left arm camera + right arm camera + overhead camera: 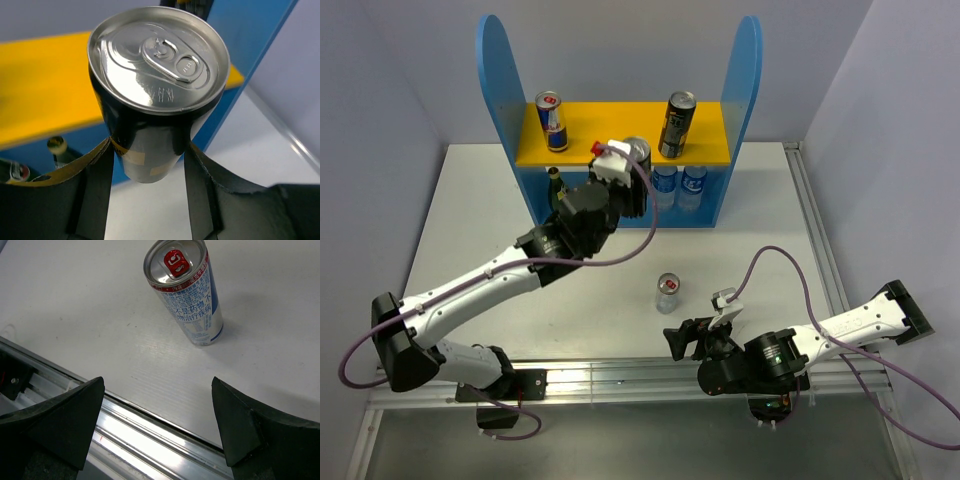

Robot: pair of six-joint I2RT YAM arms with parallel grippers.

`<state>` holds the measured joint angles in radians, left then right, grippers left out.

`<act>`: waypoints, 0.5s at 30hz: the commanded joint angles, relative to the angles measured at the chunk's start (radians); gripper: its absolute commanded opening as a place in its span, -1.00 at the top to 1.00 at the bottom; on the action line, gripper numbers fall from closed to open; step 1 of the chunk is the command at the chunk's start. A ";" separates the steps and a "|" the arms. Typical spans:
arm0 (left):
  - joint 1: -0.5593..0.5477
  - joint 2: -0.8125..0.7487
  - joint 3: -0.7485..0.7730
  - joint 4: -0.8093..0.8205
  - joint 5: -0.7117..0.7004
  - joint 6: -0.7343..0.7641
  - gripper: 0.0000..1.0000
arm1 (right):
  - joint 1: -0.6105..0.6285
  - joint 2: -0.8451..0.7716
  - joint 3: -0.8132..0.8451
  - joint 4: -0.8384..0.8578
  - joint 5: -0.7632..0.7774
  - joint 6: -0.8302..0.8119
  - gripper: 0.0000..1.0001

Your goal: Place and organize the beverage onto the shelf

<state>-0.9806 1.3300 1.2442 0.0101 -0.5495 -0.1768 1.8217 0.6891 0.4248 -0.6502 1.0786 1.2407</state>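
My left gripper [628, 165] is shut on a tall dark can [150, 145] with a silver top, and holds it upright in the air in front of the shelf's yellow upper board [620, 150]. A blue-silver can [551, 120] stands at the left of that board and another tall dark can [676, 125] at its right. On the lower level, a green bottle [557, 185] stands at the left. A silver slim can [187, 295] stands on the table, just beyond my right gripper [157, 415], which is open with nothing between its fingers.
Two small clear bottles with blue labels [678, 186] stand on the lower level at the right. The shelf's tall blue side panels [498, 90] flank both levels. A metal rail [620, 378] runs along the table's near edge, under my right gripper.
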 commanded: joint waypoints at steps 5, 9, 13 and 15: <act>0.088 0.104 0.256 -0.007 0.095 0.051 0.99 | 0.007 -0.005 0.031 0.007 0.041 0.022 -0.89; 0.117 0.175 0.319 -0.001 0.117 0.051 0.99 | 0.007 -0.016 0.028 0.006 0.041 0.022 -0.89; 0.144 0.247 0.371 0.030 0.143 0.060 0.99 | 0.008 -0.028 0.023 0.007 0.041 0.023 -0.89; 0.151 0.300 0.400 0.034 0.148 0.072 0.99 | 0.008 -0.036 0.020 0.011 0.040 0.020 -0.89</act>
<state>-0.8421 1.6073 1.5448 -0.0563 -0.4416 -0.1368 1.8217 0.6685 0.4248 -0.6502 1.0786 1.2407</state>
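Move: The left hand, already gripping the black can, has the free spot on the upper yellow shelf about 11 cm ahead, 2 cm to its right and some 5 cm lower. The standing tall black can is about 11 cm ahead and 8 cm right; the Red Bull can 11 cm ahead and 15 cm left, both roughly 4 cm lower. From the idle right hand that spot is some 33 cm ahead, 10 cm left and 19 cm higher. Forward about 8 cm in a low arch, the left hand carries the gripped black can towards the upper shelf's free spot beside the tall black can: it first rises some 5 cm, then sinks back to its starting height while easing about 2 cm right. The fingers keep their hold, and the wrist stays nearly unturned. ##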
